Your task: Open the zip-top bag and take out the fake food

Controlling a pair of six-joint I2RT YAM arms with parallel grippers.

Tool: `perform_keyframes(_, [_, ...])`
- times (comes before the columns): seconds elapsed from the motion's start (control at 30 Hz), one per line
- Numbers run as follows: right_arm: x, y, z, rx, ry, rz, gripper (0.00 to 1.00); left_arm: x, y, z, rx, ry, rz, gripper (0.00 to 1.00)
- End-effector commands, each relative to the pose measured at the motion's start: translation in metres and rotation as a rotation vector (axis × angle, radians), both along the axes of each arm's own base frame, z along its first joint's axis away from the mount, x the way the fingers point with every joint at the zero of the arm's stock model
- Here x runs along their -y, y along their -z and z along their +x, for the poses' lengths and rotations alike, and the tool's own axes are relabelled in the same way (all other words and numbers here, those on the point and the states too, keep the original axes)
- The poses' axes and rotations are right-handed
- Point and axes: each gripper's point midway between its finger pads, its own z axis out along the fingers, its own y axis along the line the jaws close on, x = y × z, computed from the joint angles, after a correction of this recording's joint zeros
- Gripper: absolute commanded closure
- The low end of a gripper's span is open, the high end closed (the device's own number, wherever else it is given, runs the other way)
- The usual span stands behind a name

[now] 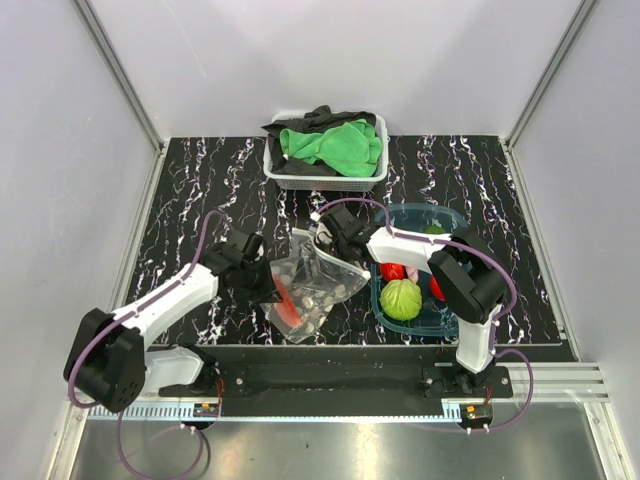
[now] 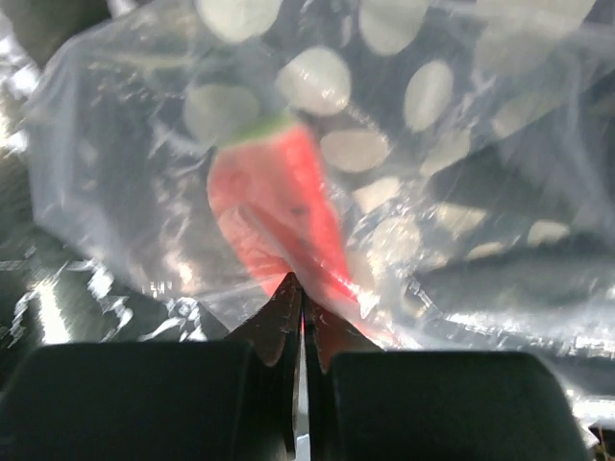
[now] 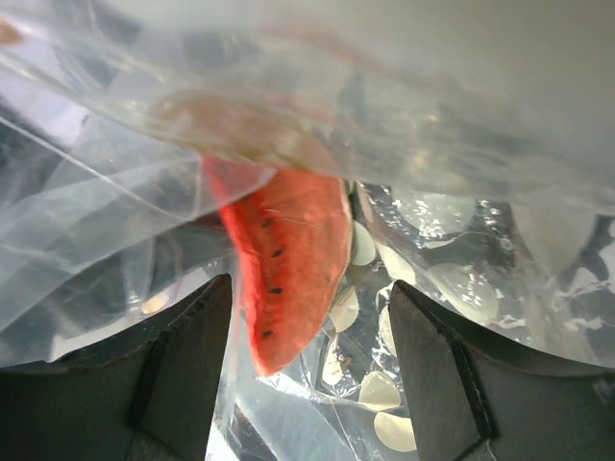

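The zip-top bag (image 1: pixel 312 285), clear with pale dots, lies crumpled on the table between my grippers. A red watermelon slice (image 1: pixel 287 298) is inside it. My left gripper (image 1: pixel 262 285) is at the bag's left edge. In the left wrist view it (image 2: pixel 301 288) is shut on a fold of the bag (image 2: pixel 432 144), with the slice (image 2: pixel 279 211) just beyond. My right gripper (image 1: pixel 335 240) is at the bag's far end. In the right wrist view it (image 3: pixel 309 317) is open, with the slice (image 3: pixel 288 269) beyond its fingers and the bag's plastic (image 3: pixel 461 144) around it. I cannot tell whether the fingers touch the slice.
A teal tub (image 1: pixel 445 214) at the right holds a green leafy ball (image 1: pixel 401 299) and red fruit (image 1: pixel 392 271). A white basket (image 1: pixel 290 180) with green and black cloths stands at the back. Grey walls enclose the dark marbled table (image 1: pixel 200 190).
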Motion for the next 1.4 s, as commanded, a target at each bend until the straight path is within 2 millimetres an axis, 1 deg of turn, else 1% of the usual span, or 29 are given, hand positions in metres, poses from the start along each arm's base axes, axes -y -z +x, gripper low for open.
perform_keyframes(0.0, [-0.009,-0.02,0.007,0.037,-0.039,0.068,0.27,0.027,-0.011,0.024,0.073,0.021,-0.131,0.97])
perform_keyframes(0.03, [-0.01,-0.019,0.006,0.034,-0.044,0.068,0.26,0.028,-0.004,0.024,0.051,0.031,-0.115,0.97])
perform_keyframes(0.07, [-0.01,-0.019,0.005,0.029,-0.049,0.071,0.26,0.03,-0.006,0.03,0.057,0.037,-0.113,0.97])
perform_keyframes(0.17, [-0.012,-0.018,0.001,0.018,-0.063,0.076,0.27,0.036,-0.004,0.035,0.051,0.049,-0.121,0.98])
perform_keyframes(0.27, [-0.011,-0.01,-0.002,-0.003,-0.064,0.059,0.32,0.038,-0.008,0.041,0.072,0.044,-0.13,0.98])
perform_keyframes(0.3, [-0.01,-0.008,-0.003,-0.011,-0.064,0.054,0.35,0.039,-0.008,0.041,0.07,0.046,-0.14,0.98])
perform_keyframes(0.33, [-0.01,-0.003,-0.003,-0.021,-0.064,0.048,0.43,0.04,-0.009,0.041,0.071,0.047,-0.144,0.98])
perform_keyframes(0.37, [-0.01,-0.002,-0.002,-0.03,-0.057,0.044,0.46,0.041,-0.011,0.041,0.073,0.049,-0.15,0.98])
perform_keyframes(0.63, [-0.014,0.008,0.01,-0.026,-0.006,-0.002,0.55,0.033,-0.012,0.028,0.078,0.059,-0.143,0.99])
perform_keyframes(0.67, [-0.012,0.011,0.012,-0.029,0.009,-0.018,0.58,0.033,-0.015,0.028,0.09,0.062,-0.147,0.98])
perform_keyframes(0.73, [-0.009,0.014,0.014,-0.025,0.029,-0.046,0.66,0.03,-0.032,0.027,0.149,0.066,-0.157,0.98])
perform_keyframes(0.77, [-0.005,0.017,0.015,-0.015,0.041,-0.072,0.77,0.027,-0.038,0.025,0.162,0.067,-0.154,0.96])
perform_keyframes(0.8, [-0.004,0.015,0.016,-0.005,0.042,-0.075,0.81,0.026,-0.046,0.026,0.185,0.065,-0.155,0.88])
perform_keyframes(0.87, [-0.003,0.006,0.018,0.028,0.035,-0.077,0.87,0.028,-0.077,0.029,0.273,0.07,-0.197,0.68])
perform_keyframes(0.9, [-0.002,0.005,0.02,0.037,0.035,-0.082,0.92,0.03,-0.091,0.03,0.303,0.075,-0.223,0.52])
perform_keyframes(0.93, [0.0,0.002,0.019,0.045,0.023,-0.095,0.94,0.033,-0.103,0.032,0.335,0.082,-0.244,0.47])
perform_keyframes(0.97, [-0.001,-0.005,0.022,0.059,0.024,-0.096,0.96,0.039,-0.123,0.036,0.373,0.098,-0.288,0.44])
perform_keyframes(1.0, [-0.001,-0.01,0.023,0.066,0.024,-0.096,1.0,0.044,-0.132,0.038,0.382,0.105,-0.313,0.38])
perform_keyframes(1.03, [0.001,-0.013,0.022,0.067,0.024,-0.105,1.0,0.048,-0.136,0.041,0.378,0.11,-0.328,0.36])
perform_keyframes(1.07, [0.001,-0.016,0.024,0.077,0.032,-0.105,1.0,0.054,-0.152,0.046,0.406,0.111,-0.356,0.34])
perform_keyframes(1.1, [0.001,-0.02,0.024,0.086,0.032,-0.098,1.0,0.057,-0.157,0.049,0.405,0.1,-0.373,0.31])
perform_keyframes(1.13, [0.003,-0.021,0.024,0.093,0.029,-0.102,1.0,0.059,-0.161,0.053,0.412,0.089,-0.383,0.22])
perform_keyframes(1.17, [0.004,-0.021,0.025,0.1,0.03,-0.111,1.0,0.062,-0.161,0.06,0.414,0.074,-0.385,0.18])
perform_keyframes(1.2, [0.006,-0.021,0.025,0.103,0.029,-0.117,1.0,0.065,-0.167,0.066,0.411,0.052,-0.392,0.16])
perform_keyframes(1.23, [0.007,-0.021,0.025,0.108,0.025,-0.121,1.0,0.066,-0.167,0.071,0.404,0.041,-0.389,0.09])
perform_keyframes(1.27, [0.008,-0.021,0.024,0.109,0.024,-0.125,1.0,0.069,-0.159,0.076,0.364,0.03,-0.371,0.09])
perform_keyframes(1.3, [0.008,-0.023,0.024,0.113,0.025,-0.122,1.0,0.073,-0.167,0.08,0.365,0.025,-0.383,0.09])
perform_keyframes(1.33, [0.008,-0.022,0.024,0.117,0.024,-0.124,1.0,0.075,-0.166,0.082,0.357,0.022,-0.377,0.09])
perform_keyframes(1.37, [0.01,-0.021,0.024,0.117,0.027,-0.129,1.0,0.074,-0.16,0.084,0.333,0.008,-0.351,0.1])
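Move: The left hand's shut tips are at the bag's left side, with the middle of the watermelon slice some 3 cm to their right, 1 cm back and 2 cm below. The open right hand reaches through the bag mouth; for it the slice lies about 5 cm left, 4 cm back and 2 cm down. The mouth's middle is roughly 5 cm right and 4 cm ahead of the right hand, and the cabbage some 19 cm right, 4 cm back. Through the bag's film the shut left fingers push the watermelon slice right and forward, some 3 cm, dipping slightly, while the right hand sinks about 2 cm and shuts its fingers on the slice inside the bag. The left then comes free, rising some 15 cm as it goes on forward and right, and opens wide; the right keeps shut, easing slightly forward, then right and up. ##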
